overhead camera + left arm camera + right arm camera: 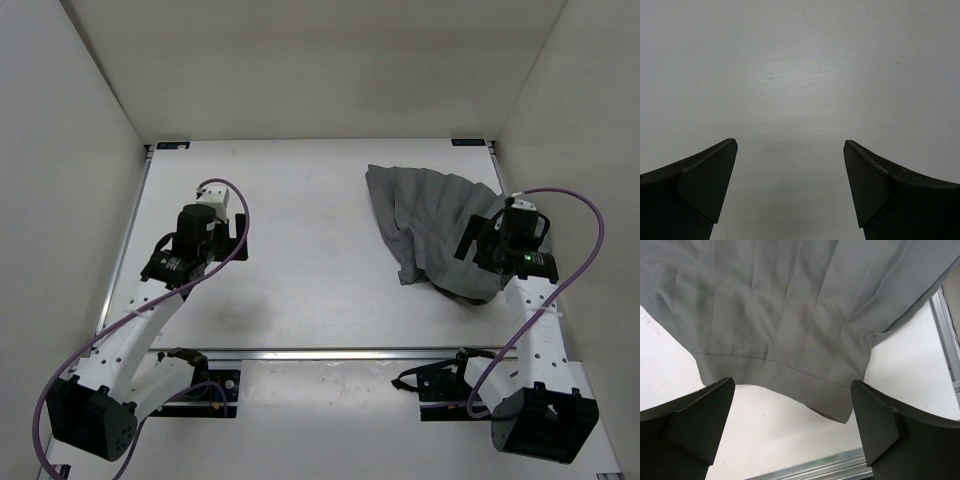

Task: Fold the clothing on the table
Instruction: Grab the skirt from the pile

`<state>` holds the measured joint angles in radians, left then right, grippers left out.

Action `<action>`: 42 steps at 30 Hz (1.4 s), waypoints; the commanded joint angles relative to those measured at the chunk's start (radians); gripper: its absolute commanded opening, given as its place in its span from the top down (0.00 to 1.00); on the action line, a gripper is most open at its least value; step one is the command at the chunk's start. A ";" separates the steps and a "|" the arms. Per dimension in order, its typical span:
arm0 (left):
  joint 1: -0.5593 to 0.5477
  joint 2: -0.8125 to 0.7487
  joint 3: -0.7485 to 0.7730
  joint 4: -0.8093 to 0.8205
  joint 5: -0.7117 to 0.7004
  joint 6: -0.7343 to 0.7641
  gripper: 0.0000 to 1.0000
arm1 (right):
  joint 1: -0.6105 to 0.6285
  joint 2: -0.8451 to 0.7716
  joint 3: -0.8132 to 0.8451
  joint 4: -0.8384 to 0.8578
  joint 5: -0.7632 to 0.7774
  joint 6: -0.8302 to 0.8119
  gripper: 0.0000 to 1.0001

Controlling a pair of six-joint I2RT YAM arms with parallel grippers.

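Note:
The clothing [430,225] is a grey pleated garment lying bunched on the right half of the white table [300,290], its right side close to the table's edge. My right gripper [480,235] hovers over the garment's near right part. In the right wrist view its jaws stand wide apart, the right gripper [792,381] sits just above the stitched hem of the clothing [790,305], and nothing is gripped. My left gripper [233,238] is open over bare table [800,75] on the left, far from the garment, and the left gripper [790,141] holds nothing.
A silver rail [840,465] runs along the table's edge just beyond the hem. Black brackets [172,146] [467,142] mark the back corners. White walls [60,180] close in on three sides. Purple cables [590,240] loop off both arms.

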<state>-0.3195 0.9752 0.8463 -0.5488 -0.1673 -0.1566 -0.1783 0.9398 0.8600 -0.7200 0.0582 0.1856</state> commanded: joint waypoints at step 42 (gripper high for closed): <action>0.057 0.194 -0.007 0.281 0.690 -0.250 0.02 | 0.123 0.119 0.048 0.073 -0.256 0.031 0.05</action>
<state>-0.2474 1.2041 0.8593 -0.4446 0.3576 -0.3038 -0.0956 1.0512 0.9085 -0.7029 -0.1627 0.1913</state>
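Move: My right hand is open over the near part of the grey skirt. The skirt's middle lies about 10 cm ahead, 5 cm to the left and 14 cm below. Its near left corner is some 16 cm left and 2 cm back at the same depth, and the metal rail runs about 17 cm straight back. From my left hand, over bare table, the skirt's middle is roughly 57 cm right, 8 cm ahead and 15 cm down. I slide my right hand about 5 cm left and a little forward above the skirt towards its near left corner, dipping 2 cm and rising again, turning slightly counter-clockwise. My left hand first sinks and draws back, then comes forward and up, and finally swings some 7 cm right towards the skirt while sinking again, its left side rolling down some 20 degrees. Both grippers stay open, touching nothing. ##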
